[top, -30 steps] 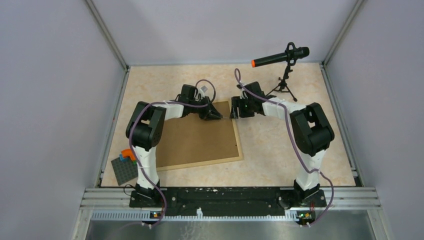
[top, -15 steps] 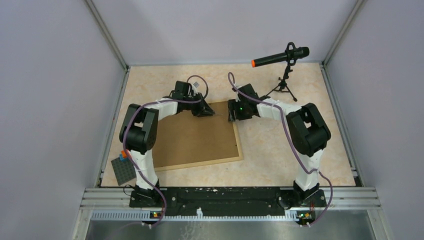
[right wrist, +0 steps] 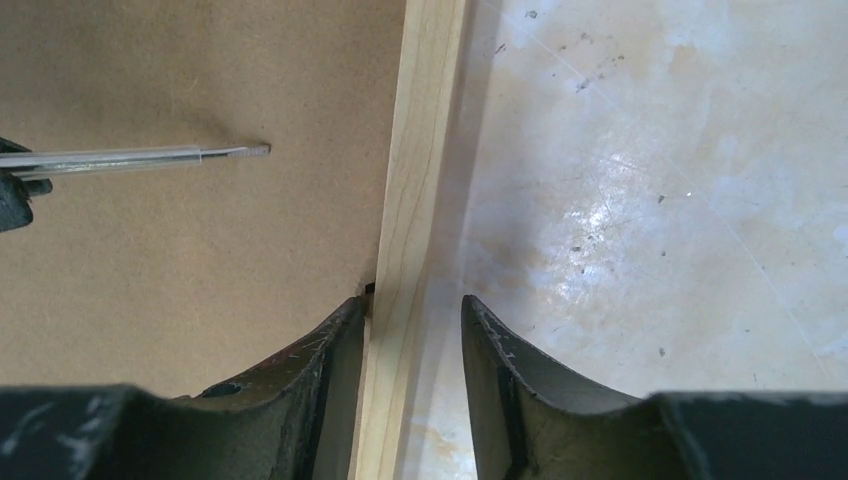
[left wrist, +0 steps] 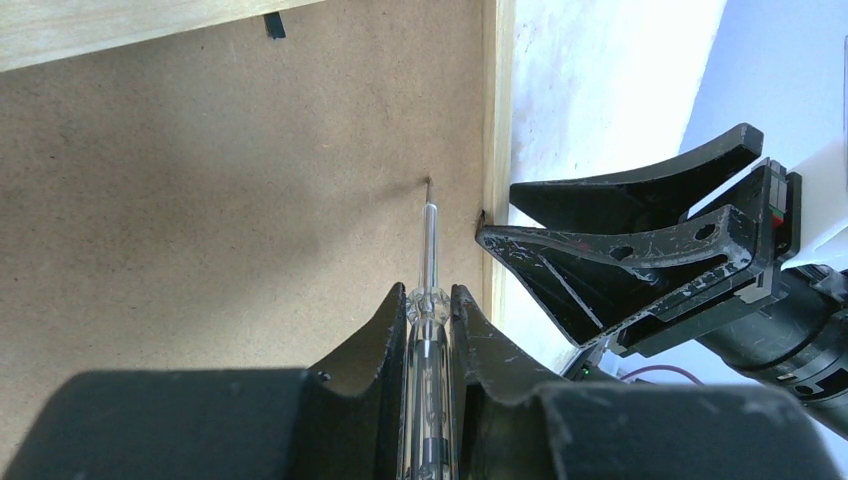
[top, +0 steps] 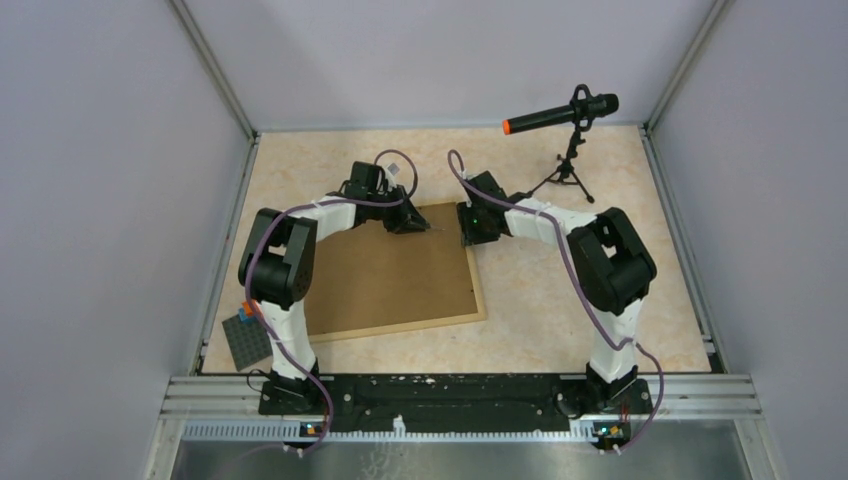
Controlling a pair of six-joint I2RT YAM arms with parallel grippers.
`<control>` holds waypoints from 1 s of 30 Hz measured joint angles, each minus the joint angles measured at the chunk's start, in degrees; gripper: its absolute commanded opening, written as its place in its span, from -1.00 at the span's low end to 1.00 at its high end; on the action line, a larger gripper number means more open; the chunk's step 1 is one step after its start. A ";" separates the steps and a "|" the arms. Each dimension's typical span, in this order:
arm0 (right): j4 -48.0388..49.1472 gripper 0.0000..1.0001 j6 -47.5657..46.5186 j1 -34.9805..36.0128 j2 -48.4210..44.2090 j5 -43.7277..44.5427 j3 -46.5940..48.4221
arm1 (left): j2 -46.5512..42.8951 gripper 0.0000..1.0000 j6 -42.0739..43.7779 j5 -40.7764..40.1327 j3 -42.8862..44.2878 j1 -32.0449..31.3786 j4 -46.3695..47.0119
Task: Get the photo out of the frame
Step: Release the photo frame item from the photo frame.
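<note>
The frame (top: 477, 285) lies back side up, its brown backing board (top: 390, 275) facing me. The photo is hidden beneath the board. My left gripper (top: 412, 224) (left wrist: 430, 292) is shut on a clear-handled screwdriver (left wrist: 429, 235), whose tip rests on the board (left wrist: 220, 180) near the right rail (left wrist: 497, 120). My right gripper (top: 466, 225) (right wrist: 412, 300) straddles that light-wood rail (right wrist: 425, 150) near the far right corner. It is open: one finger lies against the rail's inner side, the other stands off over the table. The screwdriver shaft (right wrist: 130, 158) shows at the left.
A microphone (top: 560, 115) on a small tripod stands at the back right. A dark grey studded baseplate (top: 250, 342) with coloured bricks (top: 255, 310) lies by the frame's near left corner. Grey walls close in the table on three sides.
The left gripper with the screwdriver has shifted slightly toward the back. The right gripper has stayed at the frame's rail and its jaws have narrowed.
</note>
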 measured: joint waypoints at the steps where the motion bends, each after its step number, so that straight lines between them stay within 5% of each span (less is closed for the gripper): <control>1: -0.35 -0.14 0.42 0.15 0.13 0.50 0.31 | 0.00 -1.00 0.04 0.00 0.00 -0.02 0.00; 19: -2.84 -0.48 4.13 1.64 2.86 4.13 4.70 | 0.00 -1.00 0.24 -0.07 0.02 -0.02 -0.09; 27: -2.89 -0.98 4.52 1.25 2.60 4.74 4.31 | 0.00 -1.00 0.35 -0.17 0.35 -0.02 -0.61; 30: -3.19 -1.00 4.68 0.55 2.58 4.50 4.33 | 0.02 -1.00 0.76 -0.59 1.09 -0.02 -1.53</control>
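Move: The right hand, its fingers part-open, already straddles the right-hand bar of the photo frame: the stretch to be gripped lies straight between the fingertips, only about 1 cm below the hand point. From there the screwdriver tip is some 6 cm left and 3 cm ahead; the frame's far right corner is roughly 9 cm ahead and 2 cm left. From the left hand that stretch of bar lies about 10 cm right, 2 cm back and 5 cm down. The right hand closes its fingers from part-open to nearly shut, one coming in from the backing-board side and one from the table side, so that they pinch the frame's right bar between them at the end, the grip drive's effort rising as they do. As they close, the hand works about 1 cm forward along the bar, shifts a centimetre left and comes back again, and turns some 5 degrees clockwise without sinking, while the left hand stays in place and keeps hold of the screwdriver, its tip down at the brown backing board. ##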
